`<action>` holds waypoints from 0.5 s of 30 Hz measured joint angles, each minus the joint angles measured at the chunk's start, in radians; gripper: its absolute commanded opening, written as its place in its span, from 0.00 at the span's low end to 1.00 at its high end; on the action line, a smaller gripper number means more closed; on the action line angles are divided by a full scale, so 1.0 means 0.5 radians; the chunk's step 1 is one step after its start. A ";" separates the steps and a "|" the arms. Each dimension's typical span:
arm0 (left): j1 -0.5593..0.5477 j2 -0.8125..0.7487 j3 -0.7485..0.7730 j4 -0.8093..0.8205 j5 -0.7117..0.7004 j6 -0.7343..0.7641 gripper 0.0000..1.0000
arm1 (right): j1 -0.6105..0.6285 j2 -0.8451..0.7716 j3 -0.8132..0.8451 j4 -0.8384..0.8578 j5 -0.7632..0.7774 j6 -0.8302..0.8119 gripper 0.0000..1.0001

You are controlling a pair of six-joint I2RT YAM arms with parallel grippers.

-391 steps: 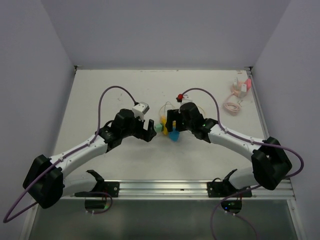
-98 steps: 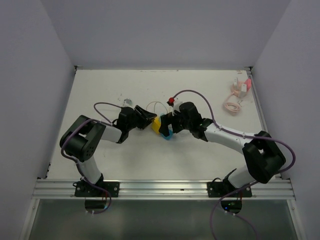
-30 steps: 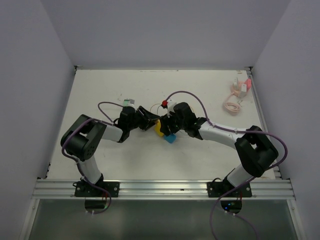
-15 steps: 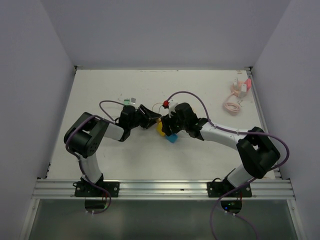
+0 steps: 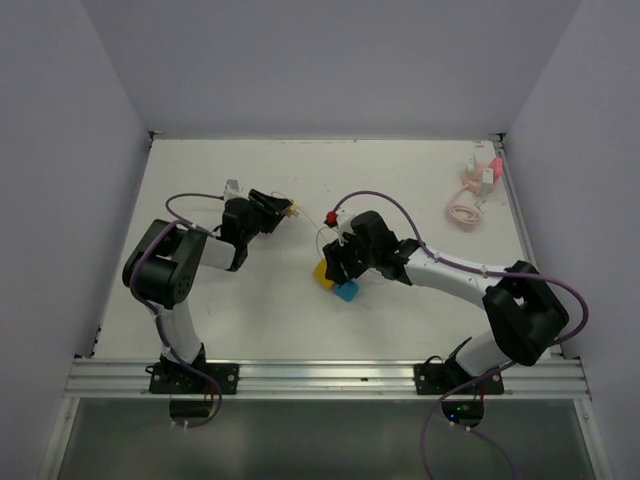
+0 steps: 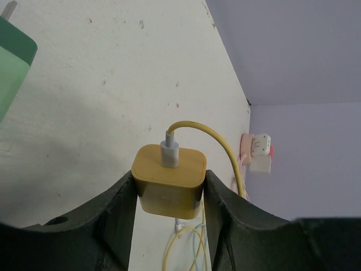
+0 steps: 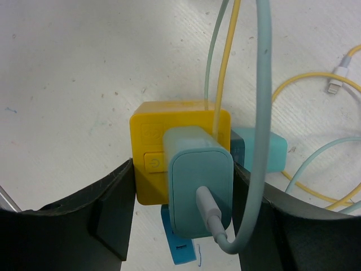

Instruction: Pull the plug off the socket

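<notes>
My left gripper [image 6: 169,189] is shut on a mustard-yellow plug [image 6: 169,169], whose yellow cable [image 6: 225,152] loops away from its top. In the top view this left gripper [image 5: 280,211] sits left of centre, well apart from the socket. The yellow cube socket [image 7: 148,161] stands between the jaws of my right gripper [image 7: 183,186], which press on its two sides. A pale teal plug [image 7: 197,186] with a teal cable sits in the socket's face. The top view shows the right gripper [image 5: 333,270] over the socket [image 5: 322,272] at mid-table.
A second teal plug [image 7: 265,149] and a blue piece [image 7: 179,248] lie against the socket. Loose yellow and teal cables [image 7: 316,169] trail to its right. A green block [image 6: 11,62] lies by the left gripper. A pink power strip [image 5: 480,175] and coiled cable [image 5: 462,213] lie far right.
My left gripper has drawn away toward the far wall with the mustard plug, opening a gap between it and the socket. The right gripper now holds the socket, shifted slightly nearer.
</notes>
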 measured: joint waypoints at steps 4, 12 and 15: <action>0.027 -0.002 0.106 -0.174 0.033 0.176 0.00 | 0.001 -0.020 0.000 -0.050 0.002 0.001 0.00; 0.144 0.003 0.558 -0.957 0.017 0.707 0.06 | 0.003 -0.031 0.039 -0.173 0.005 0.001 0.02; 0.155 0.034 0.782 -1.212 -0.018 0.947 0.08 | 0.003 -0.029 0.072 -0.249 0.005 0.002 0.06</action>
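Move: The left hand already holds the yellow plug clear of the socket. The green plug lies on the table about 8 cm to that hand's left, level with it in reach and some 6 cm lower; the yellow socket block is about 16 cm back and 9 cm to its right. From the right hand, which still grips the socket, the green plug is roughly 15 cm ahead, 20 cm left and 6 cm down, and the blue plug 4 cm back and 2 cm right. The left hand carries the yellow plug farther from the socket, speeding up forward and left for about 6 cm over the table beside the green plug, dipping a little and coming back up, while the wrist rolls nearly 30 degrees, its left side rising, and the fingers keep their hold. The right hand keeps its grip on the socket and eases it slightly back and to the right, away from the departing plug. ##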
